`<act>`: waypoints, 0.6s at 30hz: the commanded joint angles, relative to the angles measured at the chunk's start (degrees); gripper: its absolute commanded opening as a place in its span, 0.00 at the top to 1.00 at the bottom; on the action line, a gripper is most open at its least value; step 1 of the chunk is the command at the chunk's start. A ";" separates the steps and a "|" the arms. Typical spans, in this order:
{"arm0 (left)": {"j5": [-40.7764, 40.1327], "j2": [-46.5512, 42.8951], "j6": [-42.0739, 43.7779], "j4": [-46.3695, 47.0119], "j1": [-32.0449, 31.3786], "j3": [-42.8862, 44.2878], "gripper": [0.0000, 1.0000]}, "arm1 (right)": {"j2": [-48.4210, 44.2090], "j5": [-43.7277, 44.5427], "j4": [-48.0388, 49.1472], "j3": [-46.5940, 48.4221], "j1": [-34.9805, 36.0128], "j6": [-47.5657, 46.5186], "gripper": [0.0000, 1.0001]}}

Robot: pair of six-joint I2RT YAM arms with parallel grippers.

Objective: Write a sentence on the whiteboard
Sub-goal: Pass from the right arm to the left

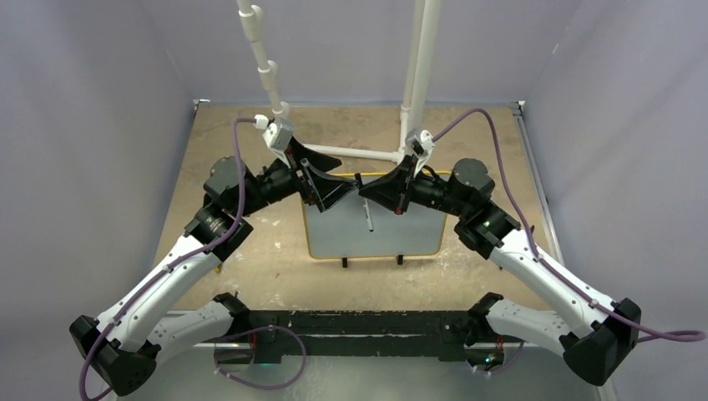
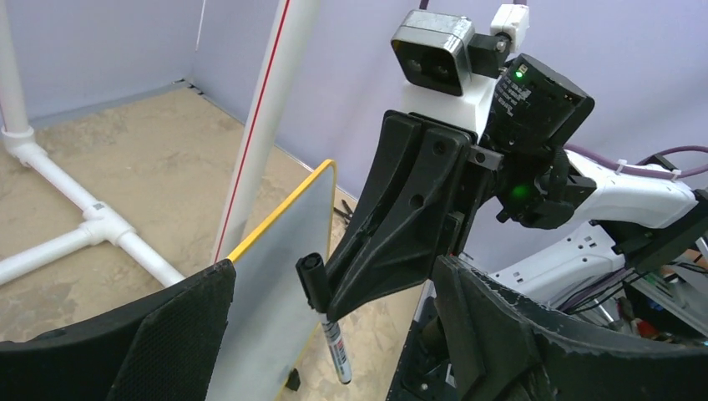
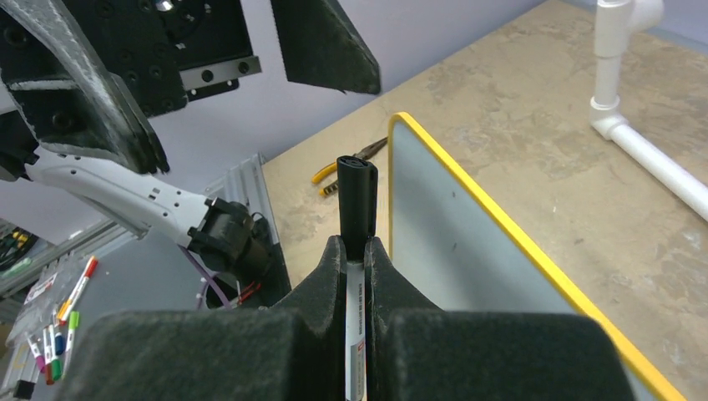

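Observation:
The whiteboard (image 1: 376,238), pale grey with a yellow frame and two black feet, stands upright mid-table; it also shows as the whiteboard (image 2: 275,276) and the whiteboard (image 3: 451,242). Its visible face is bare, and the sentence is out of view. My right gripper (image 1: 371,190) (image 3: 356,246) is shut on a white marker (image 3: 356,200), whose black cap sticks out past the fingertips above the board's top edge. The same marker (image 2: 321,305) hangs between the wide-apart fingers of my left gripper (image 1: 330,185) (image 2: 332,267), which is open and holds nothing.
A white pipe frame (image 1: 351,153) stands on the table just behind the board. Yellow-handled pliers (image 3: 351,163) lie on the table beside the board's edge. Several coloured markers (image 3: 58,326) lie off the table by the arm bases.

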 commanded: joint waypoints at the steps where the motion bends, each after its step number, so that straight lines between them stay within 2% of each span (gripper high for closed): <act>1: -0.64 -0.47 -2.62 2.86 -0.29 -0.97 0.12 | 0.97 4.07 5.58 3.87 2.87 -0.53 1.00; 4: -3.40 -0.43 -1.32 -1.28 -0.27 -0.59 0.14 | 1.81 4.05 6.18 4.46 3.79 -0.49 1.00; 12: -4.34 0.21 -2.25 -1.43 -0.26 -1.05 0.51 | 4.69 5.64 6.58 5.88 6.88 -0.95 1.00; 18: -4.28 0.23 -2.40 -2.42 -0.30 -1.38 0.62 | 5.56 7.90 8.25 5.73 8.25 -0.53 1.00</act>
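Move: The marker, held upright in the right fingers just below its black cap, has its middle about 7 cm below the left hand, some 4 cm to the right and 2 cm ahead; the cap pokes up nearer the open left fingers. The whiteboard's middle is about 8 cm ahead, 8 cm right and 26 cm below the left hand. From the right hand, the left gripper is roughly 4 cm left, 4 cm higher and 1 cm back. The marker, cap up, is carried about 4 cm left by the right hand, rising slightly, with that grip kept shut, so its cap comes in between the left fingers. The left hand meets it by sinking about 2 cm and edging 1 cm forward, tipping slightly, then closes its fingers from nearly wide open to under half around the cap; a firm pinch can't be seen. ##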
